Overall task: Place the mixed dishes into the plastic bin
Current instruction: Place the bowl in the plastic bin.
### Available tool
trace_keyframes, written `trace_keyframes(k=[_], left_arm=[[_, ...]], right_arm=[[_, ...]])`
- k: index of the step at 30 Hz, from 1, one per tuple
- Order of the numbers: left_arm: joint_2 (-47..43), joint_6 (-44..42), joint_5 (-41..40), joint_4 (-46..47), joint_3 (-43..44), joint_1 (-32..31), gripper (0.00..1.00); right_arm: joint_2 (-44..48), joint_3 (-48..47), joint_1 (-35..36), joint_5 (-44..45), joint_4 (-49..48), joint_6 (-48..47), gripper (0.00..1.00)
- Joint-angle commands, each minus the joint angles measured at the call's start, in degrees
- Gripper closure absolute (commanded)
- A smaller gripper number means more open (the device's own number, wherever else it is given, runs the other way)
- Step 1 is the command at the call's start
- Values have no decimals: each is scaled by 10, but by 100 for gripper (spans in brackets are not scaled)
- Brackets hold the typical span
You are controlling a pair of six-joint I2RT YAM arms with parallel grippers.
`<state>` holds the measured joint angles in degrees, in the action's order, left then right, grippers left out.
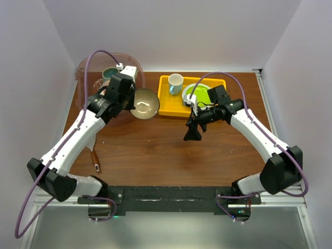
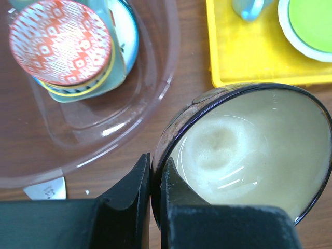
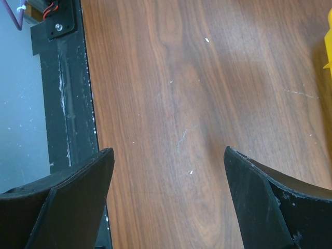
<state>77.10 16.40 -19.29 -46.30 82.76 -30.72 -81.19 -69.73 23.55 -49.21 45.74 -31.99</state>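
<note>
My left gripper (image 2: 155, 158) is shut on the rim of a dark-rimmed bowl (image 2: 254, 150) with a pale cream inside. It holds the bowl between the plastic bin (image 2: 166, 62) and the yellow tray (image 2: 249, 72). From above, the bowl (image 1: 144, 104) hangs just right of the bin (image 1: 83, 70). Inside the bin a red patterned bowl (image 2: 59, 41) rests on a stack of teal and blue dishes (image 2: 122, 57). My right gripper (image 1: 193, 134) stands open over bare table, and nothing lies between its fingers (image 3: 249, 181).
The yellow tray (image 1: 166, 106) at the back centre holds a small white cup (image 1: 175, 83) and a lime-green plate (image 1: 199, 96). A brown-handled utensil (image 1: 95, 160) lies on the table beside the left arm. White walls close in both sides.
</note>
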Motion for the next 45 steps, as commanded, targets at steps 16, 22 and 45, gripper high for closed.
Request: trace_keyframes(k=[16,22,45], left_arm=[[-76,-6,91,114,23,193,100],[-80,13,135,139,11,252,100],[14,68,190,212,3,396,100]], right_arm=[[16,19,-3,-7,-27,8,9],[16,20,-3,-8,-28,9,9],[4,30,-3,-14,-42,14,9]])
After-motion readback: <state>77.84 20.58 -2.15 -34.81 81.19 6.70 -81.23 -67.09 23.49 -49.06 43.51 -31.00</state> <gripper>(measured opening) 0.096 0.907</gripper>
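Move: Ahead and to the left of the left hand, which already grips the bowl by its rim, the plastic bin's middle lies about 10 cm forward, 12 cm left and 15 cm below. The red bowl stacked in the bin is some 10 cm ahead and 10 cm left; the green mug stands roughly 15 cm ahead and 12 cm left. The yellow tray lies about 9 cm ahead and 26 cm right. From the right hand the bin is around 19 cm ahead and 37 cm left. Carrying the bowl by its rim, still pinched in closed fingers, the left hand swings about 18 cm left and some 6 cm forward, bringing the bowl over the plastic bin. It rises some 4 cm on the way, then starts sinking in the last stretch as it pushes forward, turning about 25 degrees counter-clockwise and rolling its left side down. ##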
